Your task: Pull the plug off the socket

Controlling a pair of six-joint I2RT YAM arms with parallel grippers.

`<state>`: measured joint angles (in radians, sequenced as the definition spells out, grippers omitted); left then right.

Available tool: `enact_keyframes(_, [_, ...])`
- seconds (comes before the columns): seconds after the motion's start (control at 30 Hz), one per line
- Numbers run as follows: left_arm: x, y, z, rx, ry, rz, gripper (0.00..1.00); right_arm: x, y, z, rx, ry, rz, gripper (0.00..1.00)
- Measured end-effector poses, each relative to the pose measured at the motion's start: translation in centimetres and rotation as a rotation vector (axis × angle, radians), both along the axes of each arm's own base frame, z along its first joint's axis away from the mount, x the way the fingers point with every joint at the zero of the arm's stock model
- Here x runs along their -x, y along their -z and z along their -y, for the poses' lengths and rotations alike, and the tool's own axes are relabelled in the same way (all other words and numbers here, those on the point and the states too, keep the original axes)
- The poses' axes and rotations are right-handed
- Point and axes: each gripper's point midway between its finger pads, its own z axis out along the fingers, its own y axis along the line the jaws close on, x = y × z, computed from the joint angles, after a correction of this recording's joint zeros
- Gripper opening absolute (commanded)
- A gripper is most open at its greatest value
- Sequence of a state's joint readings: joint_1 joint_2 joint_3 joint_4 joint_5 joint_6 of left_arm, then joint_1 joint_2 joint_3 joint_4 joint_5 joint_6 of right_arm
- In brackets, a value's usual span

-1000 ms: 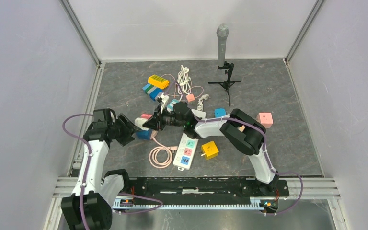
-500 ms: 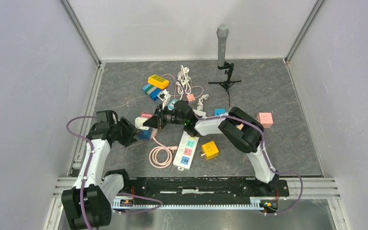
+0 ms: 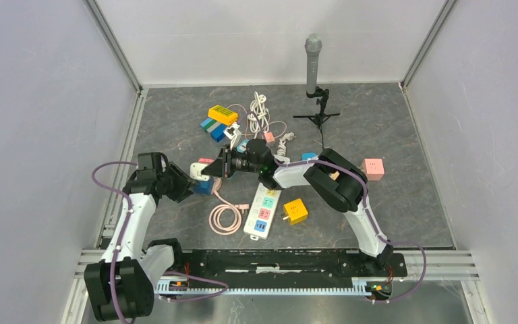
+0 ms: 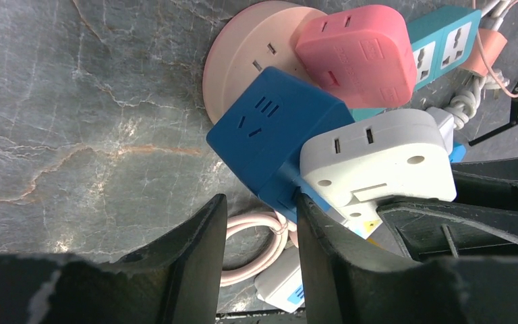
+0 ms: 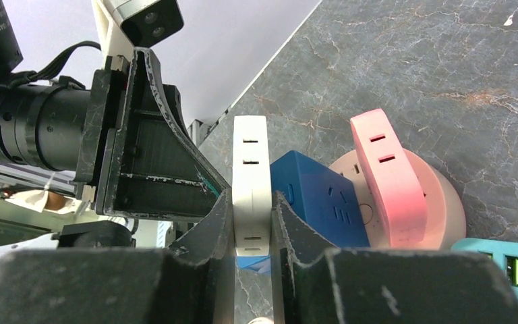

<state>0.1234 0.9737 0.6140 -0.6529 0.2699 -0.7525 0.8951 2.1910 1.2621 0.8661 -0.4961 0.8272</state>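
A white plug (image 5: 251, 175) sits against a blue cube socket (image 5: 320, 196), and my right gripper (image 5: 251, 206) is shut on the plug's two flat sides. From above, the plug (image 3: 198, 170) and the blue cube (image 3: 204, 188) lie left of centre, between the two arms. My left gripper (image 4: 260, 202) is open beside the blue cube (image 4: 280, 131). Its right finger (image 4: 324, 250) touches the cube's lower edge, and a pink cable and the end of a white power strip show between the jaws. The white plug (image 4: 371, 158) lies behind the cube. Where plug and socket join is hidden.
A pink plug (image 4: 354, 54) sits on a round pink socket (image 4: 243, 54) behind the cube, with a teal strip (image 4: 445, 40) beyond. A coiled pink cable (image 3: 224, 219), a white power strip (image 3: 261, 212), a yellow cube (image 3: 295, 210) and a microphone stand (image 3: 312, 67) are nearby.
The left gripper's jaws have narrowed and the left arm has edged in toward the blue cube. The right gripper has kept its grip on the white plug, shifting slightly away from the arm bases.
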Motion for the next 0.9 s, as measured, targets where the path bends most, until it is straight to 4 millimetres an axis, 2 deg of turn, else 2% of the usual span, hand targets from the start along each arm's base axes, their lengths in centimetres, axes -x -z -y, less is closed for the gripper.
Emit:
enact_keyframes(0.43, [-1.4,0.1,0.0,-0.038,-0.013,0.019,0.48,-1.8,0.0,0.3,-0.095,0.038,-0.154,0.00])
enact_keyframes(0.5, [-1.4,0.1,-0.1,-0.042,-0.015,0.019,0.48,-2.1,-1.4,0.4,-0.145,0.041,-0.156,0.00])
enact_keyframes(0.6, [-1.4,0.1,-0.1,-0.045,-0.015,0.019,0.48,-3.1,-5.0,0.5,-0.255,0.042,-0.109,0.00])
enact_keyframes(0.7, [-1.4,0.1,-0.1,-0.048,-0.015,0.020,0.49,-3.6,-7.3,0.8,-0.323,0.041,-0.077,0.00])
enact_keyframes(0.9, [-1.6,-0.3,-0.2,-0.055,-0.017,0.022,0.53,-4.2,-9.6,1.9,-0.338,0.072,-0.014,0.00])
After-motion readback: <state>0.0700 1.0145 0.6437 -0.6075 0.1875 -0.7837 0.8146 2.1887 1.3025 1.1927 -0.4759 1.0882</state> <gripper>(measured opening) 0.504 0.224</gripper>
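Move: My right hand already grips the white plug; the blue plug cube it comes off lies about 5 cm below that hand, 1 cm back and 2 cm to its left. The pink plug is some 4 cm ahead and 1 cm left of it, the teal socket strip about 6 cm ahead and 7 cm right, the coiled cord roughly 10 cm back and 4 cm right. From my left hand the blue cube is 1 cm ahead, 3 cm right and slightly lower. I keep my right-hand pinch on the white plug and work it loose from the blue cube, easing forward about 2 cm while rolling the wrist forward, then pull sharply up, nearly 10 cm, still drifting forward, with the fingertips tipping up some 20 degrees. Meanwhile my left hand, half open, keeps a finger against the cube and edges about 1.5 cm forward. ##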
